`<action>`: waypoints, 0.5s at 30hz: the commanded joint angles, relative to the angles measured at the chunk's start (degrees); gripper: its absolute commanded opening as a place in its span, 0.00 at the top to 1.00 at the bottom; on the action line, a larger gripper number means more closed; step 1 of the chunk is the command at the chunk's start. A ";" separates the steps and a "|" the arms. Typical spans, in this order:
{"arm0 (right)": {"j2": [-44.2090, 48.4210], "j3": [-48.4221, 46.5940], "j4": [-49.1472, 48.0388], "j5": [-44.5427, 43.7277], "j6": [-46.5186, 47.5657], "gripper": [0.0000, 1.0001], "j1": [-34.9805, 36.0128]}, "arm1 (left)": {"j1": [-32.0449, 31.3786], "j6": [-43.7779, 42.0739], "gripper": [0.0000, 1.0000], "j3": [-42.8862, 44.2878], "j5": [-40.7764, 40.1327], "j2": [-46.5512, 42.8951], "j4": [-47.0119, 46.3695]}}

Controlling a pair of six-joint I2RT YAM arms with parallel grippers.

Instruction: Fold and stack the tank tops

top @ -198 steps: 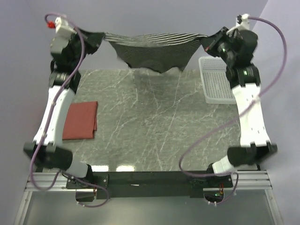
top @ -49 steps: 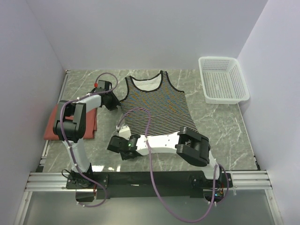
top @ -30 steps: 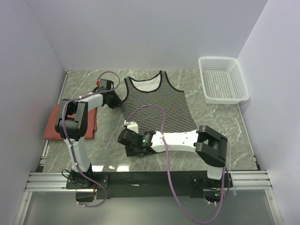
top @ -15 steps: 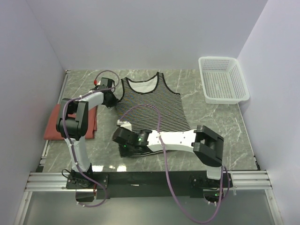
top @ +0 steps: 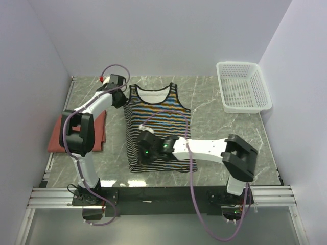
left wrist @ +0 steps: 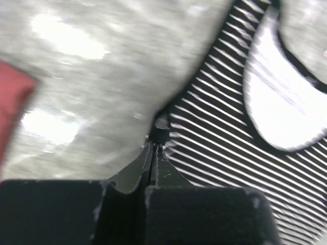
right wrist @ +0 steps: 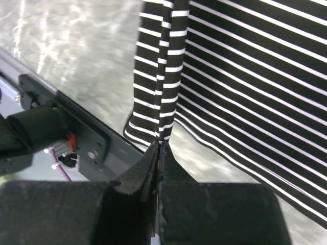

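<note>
The black-and-white striped tank top (top: 162, 118) lies flat in the middle of the table, neck toward the far wall. My left gripper (top: 124, 98) is shut on the black trim of its left shoulder strap (left wrist: 160, 131). My right gripper (top: 139, 153) reaches across the lower part of the top. It is shut on a raised fold of the striped cloth (right wrist: 164, 133) near the left end of the hem. A brick-red tank top (top: 92, 133) lies folded at the table's left side, partly hidden behind my left arm.
A white mesh basket (top: 243, 94) stands at the far right corner. The metal rail of the table's near edge (right wrist: 76, 133) runs close to my right gripper. Purple cables loop over both arms. Walls close the table on three sides.
My left gripper has shut on the shoulder strap. The striped top has been drawn left and toward the near edge, and now lies straighter. My right arm has swung left, over the cloth.
</note>
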State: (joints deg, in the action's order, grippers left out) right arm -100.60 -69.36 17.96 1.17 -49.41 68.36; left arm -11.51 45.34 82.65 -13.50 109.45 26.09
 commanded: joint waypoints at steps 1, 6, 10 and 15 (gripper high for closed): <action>7.85 5.36 -3.01 1.03 -0.95 1.00 -1.56 | -4.13 0.97 1.00 6.01 -1.53 -0.73 0.54; 13.23 14.95 -6.00 0.50 -3.32 1.00 -3.05 | -9.22 1.68 0.99 12.52 -2.06 4.10 2.74; 16.74 19.87 -7.32 -0.11 -4.91 1.00 -3.58 | -12.04 1.68 0.99 17.53 -2.24 7.70 3.97; 19.03 24.36 -7.85 -1.08 -6.58 1.00 -3.67 | -14.50 2.20 0.99 18.42 -1.36 10.43 3.71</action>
State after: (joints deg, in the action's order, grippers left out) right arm -84.29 -46.87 11.29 0.14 -54.15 64.60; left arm -25.65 46.41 98.37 -13.58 119.04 30.61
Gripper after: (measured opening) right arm 0.008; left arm 0.012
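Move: The left gripper holds the tank top's left underarm corner; its goal, just below the neckline, lies about 13 cm to its right, level fore and aft, 6 cm down. The neckline's middle is 14 cm right and 4 cm ahead, the folded red top 24 cm left and 14 cm back. The right gripper holds the left hem corner; its goal, mid-hem, is some 9 cm right and 4 cm down, and the far hem corner 26 cm right and 4 cm back. Carry both pinched left-side corners rightward together to fold the tank top's side over its body: swing the left gripper about 14 cm right in a shallow arc, rising then sinking, turning a little clockwise, to the lower neckline. Slide the right gripper some 8 cm right along the hem, sinking slightly late on. Keep both grippers shut on the cloth. ##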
